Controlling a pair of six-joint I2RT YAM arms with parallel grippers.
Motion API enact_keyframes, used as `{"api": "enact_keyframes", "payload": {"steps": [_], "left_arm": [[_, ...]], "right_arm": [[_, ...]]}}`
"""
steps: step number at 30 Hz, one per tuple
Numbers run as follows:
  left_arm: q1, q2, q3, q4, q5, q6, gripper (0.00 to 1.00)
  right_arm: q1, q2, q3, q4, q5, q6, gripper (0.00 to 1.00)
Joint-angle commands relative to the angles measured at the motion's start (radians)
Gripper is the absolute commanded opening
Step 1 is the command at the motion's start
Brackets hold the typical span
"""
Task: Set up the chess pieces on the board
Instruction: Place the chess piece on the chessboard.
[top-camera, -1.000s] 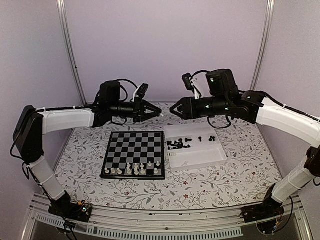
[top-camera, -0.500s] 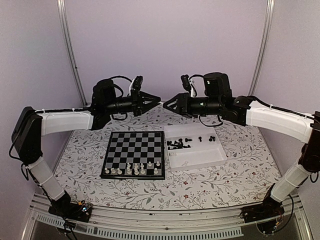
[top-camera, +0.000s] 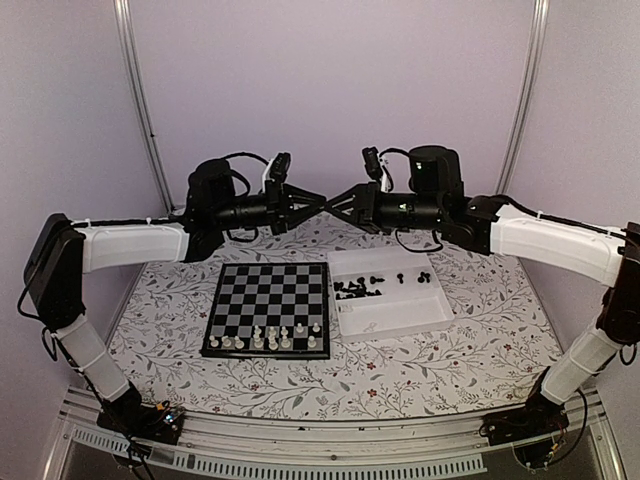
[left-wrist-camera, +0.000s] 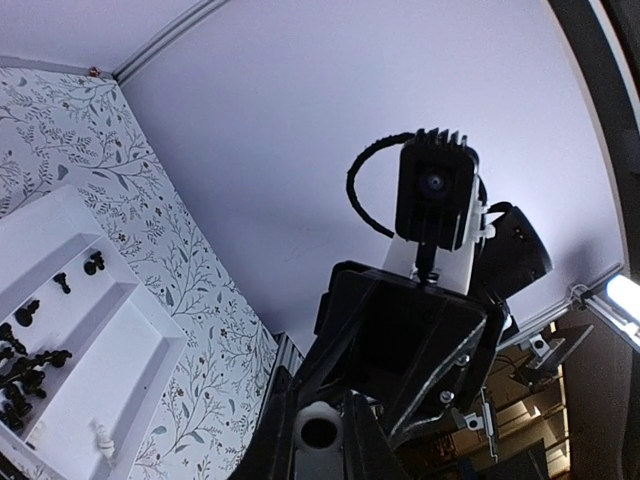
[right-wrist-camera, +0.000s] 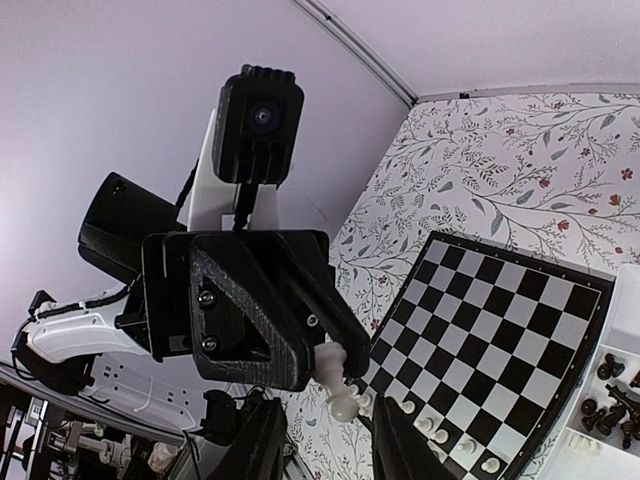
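High over the back of the table my two grippers meet tip to tip. My left gripper (top-camera: 318, 198) is shut on a white chess piece (right-wrist-camera: 338, 385), which sticks out of its tips head first (left-wrist-camera: 320, 432). My right gripper (right-wrist-camera: 330, 432) is open, its fingers on either side of the piece's head with a gap on each side. The board (top-camera: 268, 292) lies below on the table. White chess pieces (top-camera: 266, 340) stand along its near rows. Black chess pieces (top-camera: 360, 290) lie in the tray.
A white two-compartment tray (top-camera: 400, 318) sits to the right of the board, with one white piece (left-wrist-camera: 101, 434) in its near compartment. Flower-patterned cloth covers the table. Aluminium posts (top-camera: 140, 100) and pale walls close in the back and sides.
Both arms have risen and come together until the gripper tips meet. My right gripper's jaws have narrowed around the white piece that the left gripper holds out.
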Motion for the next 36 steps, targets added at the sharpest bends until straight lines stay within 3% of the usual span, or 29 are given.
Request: {"api": "enact_keyframes", "payload": {"steps": [1,16,32,36], "left_arm": [[-0.017,0.003,0.008,0.025,0.004,-0.005,0.09],[-0.027,0.017,0.015,0.024,0.02,-0.015,0.09],[-0.038,0.042,0.04,0.01,0.04,-0.015,0.09],[-0.036,0.037,0.048,-0.049,0.026,0.006,0.18]], "right_arm": [[0.003,0.017,-0.02,0.052,-0.015,0.022,0.3],[0.003,-0.001,-0.048,0.079,0.015,0.026,0.15],[0.003,0.011,-0.03,0.082,0.038,0.012,0.12],[0.003,0.005,-0.024,0.063,0.047,-0.012,0.06]]}}
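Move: At the meeting of the two hands, high above the table, the chess piece sits in the left fingers, its middle about 1 cm to the right of that hand's point. From the right hand it is roughly 2 cm to the left, 1 cm ahead and 1 cm lower. Some 28 cm below the right hand, the chessboard's middle lies about 14 cm left and 4 cm back, the tray's middle some 13 cm right and 1 cm ahead. Closing the right fingers from about a third open to nearly shut around the free end of the chess piece, while the right hand sinks about 1 cm to line up with it. The left hand keeps its pinch on the other end and eases barely 1 cm to its right, pushing the piece a little deeper between the right fingers; neither wrist really turns. ##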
